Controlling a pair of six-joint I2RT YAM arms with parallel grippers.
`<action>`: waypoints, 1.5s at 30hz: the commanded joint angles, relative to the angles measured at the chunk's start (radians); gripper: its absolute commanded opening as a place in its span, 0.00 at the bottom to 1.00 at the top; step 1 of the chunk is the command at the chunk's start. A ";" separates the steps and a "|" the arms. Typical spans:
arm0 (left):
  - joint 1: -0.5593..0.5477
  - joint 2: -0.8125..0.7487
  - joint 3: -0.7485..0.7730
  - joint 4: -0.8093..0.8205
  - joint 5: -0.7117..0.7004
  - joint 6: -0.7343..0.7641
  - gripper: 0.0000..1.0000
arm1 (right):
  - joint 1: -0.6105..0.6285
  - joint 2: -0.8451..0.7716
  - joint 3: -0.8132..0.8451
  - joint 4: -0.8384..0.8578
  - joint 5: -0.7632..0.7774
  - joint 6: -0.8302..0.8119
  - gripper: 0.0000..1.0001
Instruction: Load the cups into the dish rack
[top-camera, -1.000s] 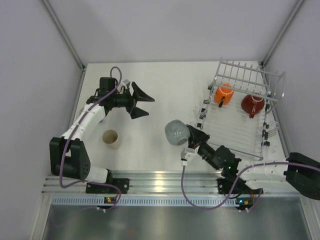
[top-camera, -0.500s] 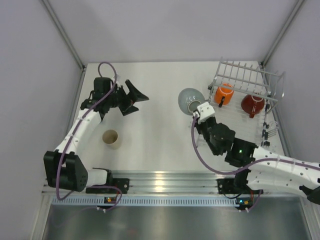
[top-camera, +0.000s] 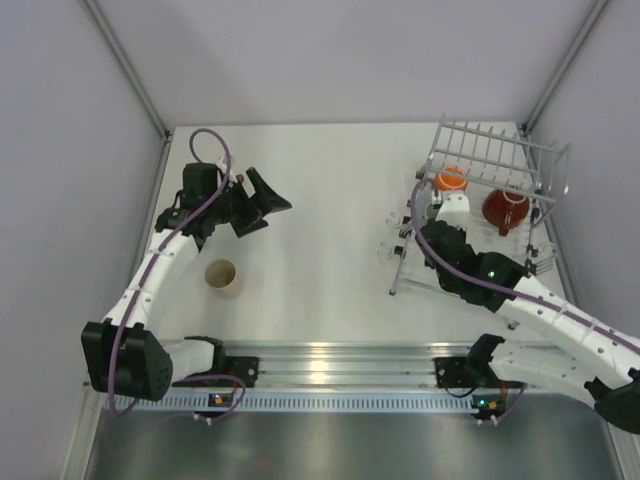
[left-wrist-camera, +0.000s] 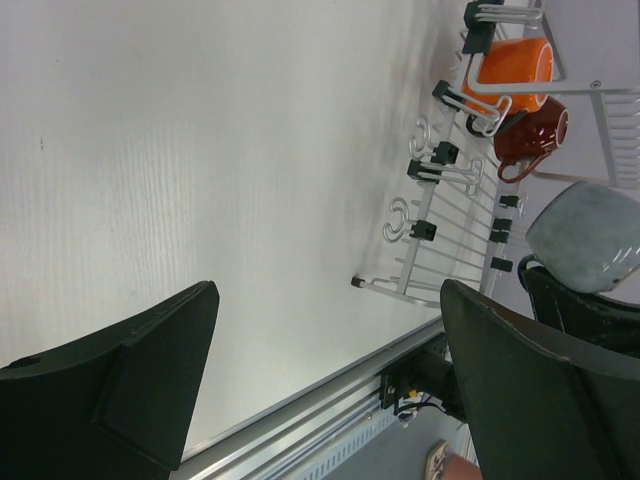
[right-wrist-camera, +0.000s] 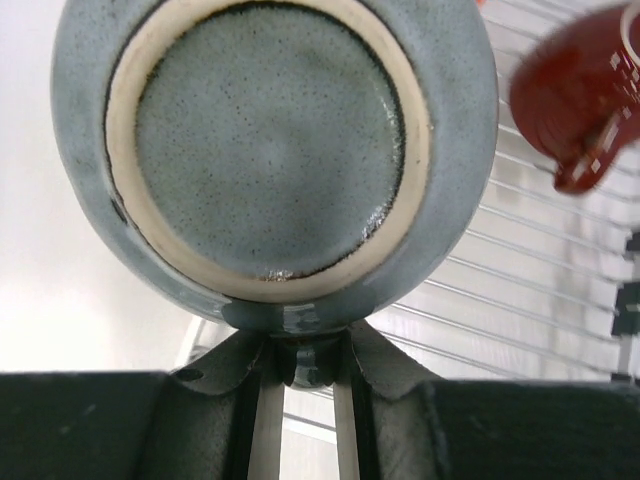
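My right gripper (right-wrist-camera: 300, 355) is shut on the handle of the grey cup (right-wrist-camera: 275, 140), whose glazed underside faces the right wrist camera. The cup hangs above the dish rack (top-camera: 470, 262), near its left side; in the left wrist view the grey cup (left-wrist-camera: 585, 235) shows above the wires. An orange cup (top-camera: 450, 181) and a dark red cup (top-camera: 505, 210) sit in the rack by the upright tines. A cream cup (top-camera: 222, 277) stands upright on the table at the left. My left gripper (top-camera: 277, 214) hovers behind it, open and holding nothing.
The right arm (top-camera: 520, 300) stretches over the rack's front part. Black clips and wire hooks (top-camera: 398, 232) line the rack's left edge. Grey walls close in the table on three sides, and a metal rail (top-camera: 320, 360) runs along the near edge.
The right arm has carried the grey cup from mid-table rightwards to above the rack. The left arm has drawn back to the left a little, and its jaws have spread wider.
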 joint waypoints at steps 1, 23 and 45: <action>-0.003 -0.043 -0.013 -0.002 -0.009 0.020 0.98 | -0.104 -0.019 0.015 -0.018 -0.045 0.111 0.00; -0.003 -0.074 -0.021 -0.002 0.001 0.025 0.98 | -0.406 0.269 -0.046 0.312 -0.212 0.084 0.00; -0.003 -0.071 -0.018 -0.005 -0.009 0.034 0.98 | -0.443 0.403 0.020 0.364 -0.269 0.045 0.02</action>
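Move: The grey cup is already upside down, its handle in the right gripper. Its place in the dish rack is about 11 cm ahead, 4 cm right and 14 cm below this hand. The orange cup stands some 8 cm beyond that place and 3 cm farther right; the dark red cup is 3 cm beyond it and 15 cm right. From the left hand the place is roughly 3 cm ahead, 37 cm right and 14 cm below. Lower the right gripper about 12 cm into the left side of the rack, keeping the pinch on the grey cup's handle. Swing it some 5 cm right as it starts down, then carry it forward 6 or 7 cm towards the orange cup. On the way tip the fingers about 15 degrees farther down and turn them as much clockwise, then hold there. ##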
